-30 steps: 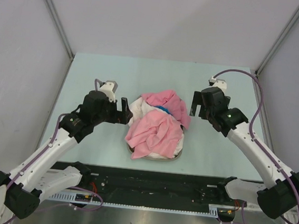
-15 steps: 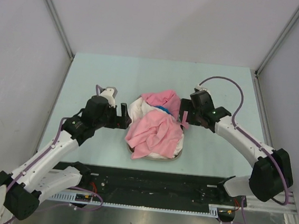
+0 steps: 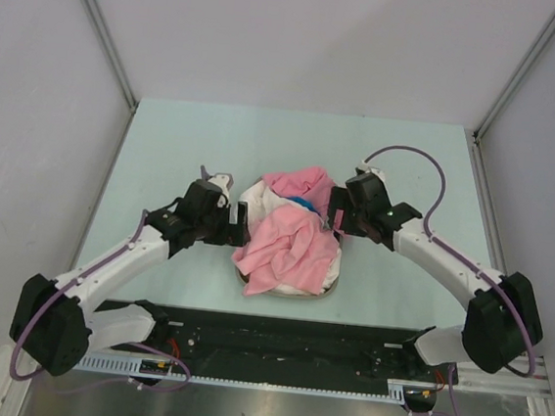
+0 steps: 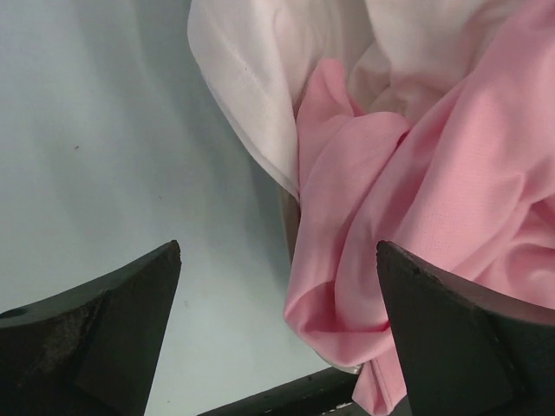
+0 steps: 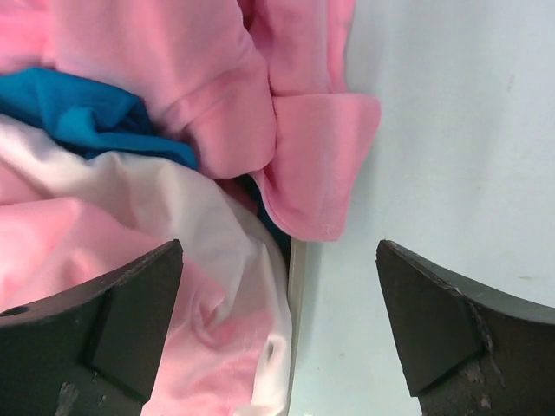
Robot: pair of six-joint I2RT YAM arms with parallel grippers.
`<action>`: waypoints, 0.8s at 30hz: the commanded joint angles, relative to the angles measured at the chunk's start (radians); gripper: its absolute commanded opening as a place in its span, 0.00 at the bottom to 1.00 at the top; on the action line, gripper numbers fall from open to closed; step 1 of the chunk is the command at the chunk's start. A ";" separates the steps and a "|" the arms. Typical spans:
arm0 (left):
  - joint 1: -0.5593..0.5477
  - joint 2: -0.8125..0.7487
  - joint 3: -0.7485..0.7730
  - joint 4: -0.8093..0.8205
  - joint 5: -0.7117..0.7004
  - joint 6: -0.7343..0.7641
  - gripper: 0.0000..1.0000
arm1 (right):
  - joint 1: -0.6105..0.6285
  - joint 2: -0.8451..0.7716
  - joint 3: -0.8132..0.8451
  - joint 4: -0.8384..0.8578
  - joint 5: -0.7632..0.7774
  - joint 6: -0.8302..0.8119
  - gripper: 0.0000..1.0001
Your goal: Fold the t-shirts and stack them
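Observation:
A crumpled pile of t-shirts (image 3: 290, 234) lies at the table's middle: light-pink tees (image 3: 294, 244) on top, a white tee (image 3: 256, 198) at the left, and a bit of blue (image 3: 303, 203). My left gripper (image 3: 239, 232) is open and empty at the pile's left edge; its view shows pink cloth (image 4: 434, 173) and white cloth (image 4: 251, 78) between and ahead of the jaws (image 4: 277, 347). My right gripper (image 3: 333, 218) is open and empty at the pile's right edge (image 5: 277, 338), over a pink fold (image 5: 316, 165), blue cloth (image 5: 78, 113) and white cloth (image 5: 173, 217).
The pile sits on a low pale tray or basket, its rim (image 3: 289, 290) showing at the front and in the right wrist view (image 5: 297, 295). The pale green table (image 3: 215, 143) is walled by grey panels. A black rail (image 3: 285, 337) runs along the near edge.
Both grippers moved down to the pile. The left arm stretched lower; the right arm swung left to the pile's right edge. The cloth has not moved.

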 commanded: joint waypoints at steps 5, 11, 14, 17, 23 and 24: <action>-0.055 0.119 0.000 0.101 -0.038 -0.106 1.00 | 0.005 -0.184 0.030 -0.087 0.111 -0.030 1.00; -0.062 0.002 -0.024 0.128 -0.151 -0.192 1.00 | 0.123 -0.131 0.108 -0.052 -0.059 -0.097 1.00; -0.062 -0.075 -0.004 0.074 -0.223 -0.217 1.00 | 0.195 -0.039 0.157 -0.023 -0.067 -0.112 1.00; -0.062 -0.108 0.016 0.039 -0.248 -0.223 1.00 | 0.212 0.055 0.182 0.017 -0.101 -0.119 1.00; -0.059 -0.072 0.025 0.013 -0.244 -0.223 1.00 | 0.215 0.187 0.187 0.036 -0.067 -0.128 0.99; -0.061 -0.072 0.019 0.025 -0.242 -0.223 1.00 | 0.217 0.194 0.185 0.033 -0.058 -0.131 0.86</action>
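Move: The front pink t-shirt, heaped over the near half of the bin, has its middle about 11 cm left of the right hand, 5 cm back and some 3 cm below. From the same hand, the blue cloth shows roughly 8 cm left and 6 cm ahead, and the far pink t-shirt 6 cm left and 9 cm ahead. From the left hand, at the bin's left edge, the front pink t-shirt lies about 11 cm right and 3 cm back. Towards the front pink t-shirt the open right hand rises off the bin's right edge by about 6 cm, swings some 10 cm left and slightly back while turning about 20 degrees counter-clockwise, then sinks as far again, fingers straddling its raised fold. The left hand, also open, dips 3 cm beside the bin, then climbs to end 3 cm above its start, turned slightly counter-clockwise. ##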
